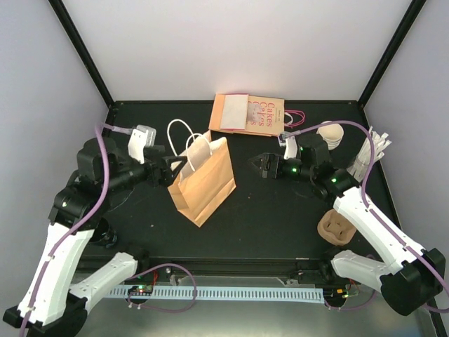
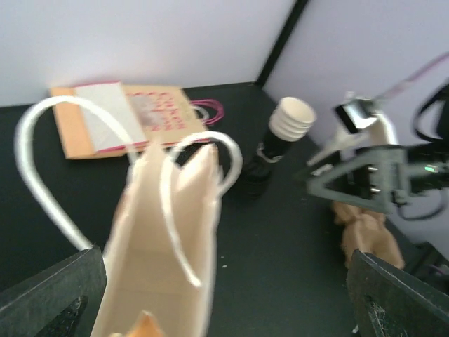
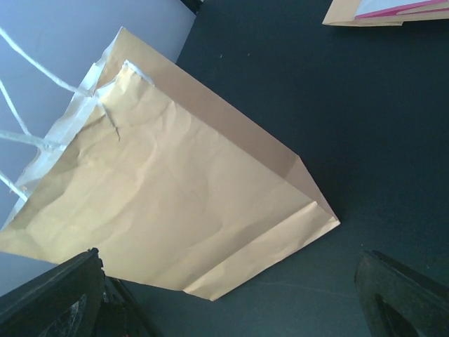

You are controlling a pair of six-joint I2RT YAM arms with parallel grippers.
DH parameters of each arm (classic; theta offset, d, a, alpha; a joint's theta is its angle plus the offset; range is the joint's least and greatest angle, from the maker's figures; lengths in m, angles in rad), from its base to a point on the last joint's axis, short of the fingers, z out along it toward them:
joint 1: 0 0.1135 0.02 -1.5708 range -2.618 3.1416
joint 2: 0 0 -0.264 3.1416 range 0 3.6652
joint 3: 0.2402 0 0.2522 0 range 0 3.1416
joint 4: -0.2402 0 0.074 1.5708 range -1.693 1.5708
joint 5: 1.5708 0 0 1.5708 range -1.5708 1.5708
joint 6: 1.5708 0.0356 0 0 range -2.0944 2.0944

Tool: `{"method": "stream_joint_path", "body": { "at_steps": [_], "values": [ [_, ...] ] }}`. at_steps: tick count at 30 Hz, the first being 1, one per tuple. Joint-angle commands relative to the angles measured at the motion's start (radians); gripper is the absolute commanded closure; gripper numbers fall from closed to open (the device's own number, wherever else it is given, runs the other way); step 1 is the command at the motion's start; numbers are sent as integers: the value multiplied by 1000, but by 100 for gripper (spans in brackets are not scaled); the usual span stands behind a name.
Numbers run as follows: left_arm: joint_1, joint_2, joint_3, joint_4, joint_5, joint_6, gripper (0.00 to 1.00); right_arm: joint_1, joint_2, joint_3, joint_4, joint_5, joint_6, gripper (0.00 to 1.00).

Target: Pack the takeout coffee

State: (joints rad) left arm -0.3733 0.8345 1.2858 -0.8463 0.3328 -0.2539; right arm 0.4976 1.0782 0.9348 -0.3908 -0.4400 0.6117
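The takeout coffee cup (image 1: pixel 330 135) stands at the back right, black outside with cream rims; it looks like a nested stack (image 2: pixel 280 137). A brown paper bag (image 1: pixel 207 182) with white handles stands open mid-table. My left gripper (image 1: pixel 174 168) is open at the bag's left top edge. In the left wrist view the bag's mouth (image 2: pixel 161 239) lies ahead, nearer the left finger (image 2: pixel 56 295), blurred. My right gripper (image 1: pixel 264 166) hangs open, empty, right of the bag and apart from it. Its view shows the bag's creased side (image 3: pixel 161 203).
Flat printed paper bags (image 1: pixel 249 114) lie at the back. A brown pulp cup carrier (image 1: pixel 337 226) sits front right. White wrapped straws (image 1: pixel 372 156) lean at the right wall. A dark round thing (image 1: pixel 105 235) sits by the left arm.
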Motion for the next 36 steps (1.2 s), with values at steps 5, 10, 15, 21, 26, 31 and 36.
{"method": "stream_joint_path", "body": {
  "at_steps": [5, 10, 15, 21, 26, 31, 36],
  "values": [
    [23, 31, 76, -100, -124, 13, 4, -5, -7, 27, -9, -5, -37, 0],
    [75, 32, 21, -99, -152, -5, 4, -5, -15, 21, -21, 5, -55, 0],
    [110, 70, -13, -125, -159, 6, 4, -5, -17, 20, -23, -8, -64, 0],
    [111, 100, -72, -81, -28, 78, 12, -5, -11, 22, -23, -12, -71, 0],
    [110, 133, -91, -58, -43, 104, 24, -5, -6, 19, -20, -22, -73, 0],
    [109, 195, -86, -47, -55, 147, 33, -5, -2, 11, -26, -18, -80, 0],
    [108, 252, -64, -48, -25, 171, 45, -5, 3, 6, -26, -18, -85, 0]
  ]
}}
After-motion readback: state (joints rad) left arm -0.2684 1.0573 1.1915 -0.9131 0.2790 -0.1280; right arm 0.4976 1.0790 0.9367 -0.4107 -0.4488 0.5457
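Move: The near-left rim of the paper bag, where the left handle is rooted, lies about 7 cm ahead of the left gripper, nearly in line sideways and some 12 cm below. The middle of the standing bag is roughly 8 cm ahead, 5 cm right and 24 cm down; the folded bags lie far beyond, about 40 cm ahead and 20 cm right. From the right gripper that rim is about 22 cm left, 1 cm ahead and level. Bring the left gripper down onto the near-left rim of the bag, where the left handle is rooted: after a tiny lift back, swing it forward and left, then sink steeply, ending about 11 cm lower and 5 cm farther forward, easing a little right again. Tip and roll the wrist some 20 degrees as it drops, and begin closing the fingers by about a third around the handle strap and panel edge, without pinching yet. ##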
